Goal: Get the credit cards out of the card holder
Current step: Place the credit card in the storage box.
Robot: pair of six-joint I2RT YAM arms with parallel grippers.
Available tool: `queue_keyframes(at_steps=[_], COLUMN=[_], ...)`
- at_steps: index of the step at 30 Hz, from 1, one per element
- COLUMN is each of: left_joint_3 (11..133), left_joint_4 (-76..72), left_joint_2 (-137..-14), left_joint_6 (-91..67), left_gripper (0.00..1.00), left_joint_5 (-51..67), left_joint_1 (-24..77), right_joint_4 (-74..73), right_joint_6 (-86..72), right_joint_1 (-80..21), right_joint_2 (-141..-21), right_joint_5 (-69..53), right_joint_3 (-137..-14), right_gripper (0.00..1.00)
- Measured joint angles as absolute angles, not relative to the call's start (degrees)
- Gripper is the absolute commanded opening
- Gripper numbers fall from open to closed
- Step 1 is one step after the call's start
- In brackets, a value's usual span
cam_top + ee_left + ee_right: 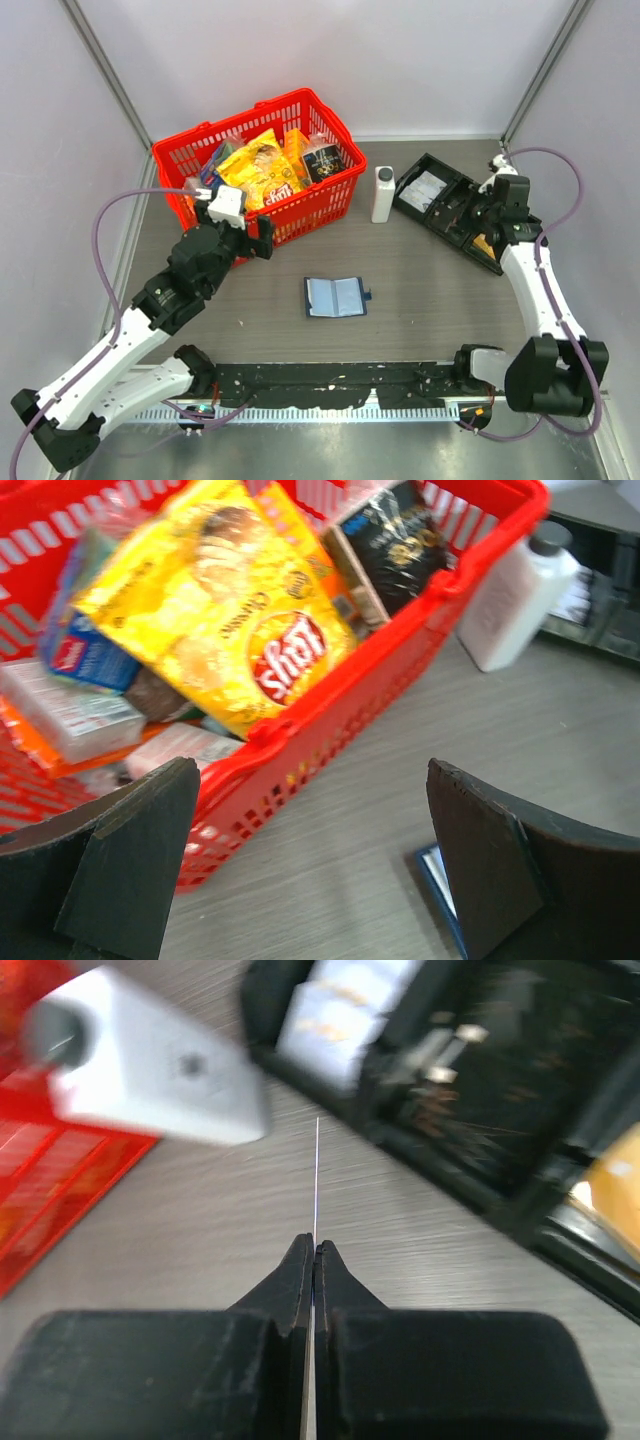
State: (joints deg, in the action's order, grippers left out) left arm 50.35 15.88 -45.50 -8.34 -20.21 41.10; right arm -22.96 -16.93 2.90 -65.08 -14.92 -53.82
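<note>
The card holder (335, 296) lies open on the table's middle, navy with pale sleeves showing; one corner of it (440, 878) peeks past my left finger. My left gripper (310, 870) is open with nothing between its fingers, hovering beside the red basket (262, 235). Over by the black tray, my right gripper (315, 1245) is shut on a thin credit card (317, 1175), seen edge-on as a pale line sticking out ahead of the tips. In the top view this gripper (468, 213) hangs over the tray. An orange-gold card (483, 245) lies in a tray compartment (610, 1185).
A red basket (330, 200) full of snack packets stands at the back left. A white bottle (382, 193) stands between it and the black compartment tray (420, 165), which holds white packets (425, 190). Walls close off both sides.
</note>
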Motion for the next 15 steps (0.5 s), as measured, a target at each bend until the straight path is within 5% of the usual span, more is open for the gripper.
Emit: queue_keyframes(at_steps=[7,15], left_joint_3=[48.27,47.99], left_joint_4=[12.25,10.7], left_joint_2=[-42.17,-42.06], left_joint_6=[-6.79,-5.63], left_gripper=[1.0,1.0], left_joint_5=[-29.17,-31.48], left_joint_1=[41.1,41.1], right_joint_4=[-20.97,-16.86], right_joint_6=[-19.7,-17.74], right_joint_1=[10.31,12.56], right_joint_2=[-74.67,-85.01], right_joint_5=[-5.85,-9.65], right_joint_3=[-55.79,-60.07], right_gripper=[0.01,0.01])
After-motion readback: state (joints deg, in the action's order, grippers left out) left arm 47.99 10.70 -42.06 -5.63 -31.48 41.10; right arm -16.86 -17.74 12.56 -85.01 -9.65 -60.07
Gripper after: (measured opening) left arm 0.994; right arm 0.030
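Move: The right gripper already holds the black credit card, edge up. Its target, the storage box's middle compartment, lies about 12 cm ahead, 9 cm to the right and 16 cm below. The white-card compartment is some 16 cm ahead, level sideways; the orange-card compartment is 4 cm ahead, 17 cm right; the white bottle is 10 cm ahead, 11 cm left. From the left hand, the middle compartment is roughly 20 cm ahead, 47 cm right and 26 cm down. Swing the right gripper to the right by about 8 cm while bringing it forward and down, then carry on forward and down, some 6 cm each in all, towards the middle compartment. Keep the card pinched, turn the wrist about 15 degrees clockwise and tip the fingers slightly further down. Ease the empty left gripper 4 cm left and a little up, wide open, away from the box. ##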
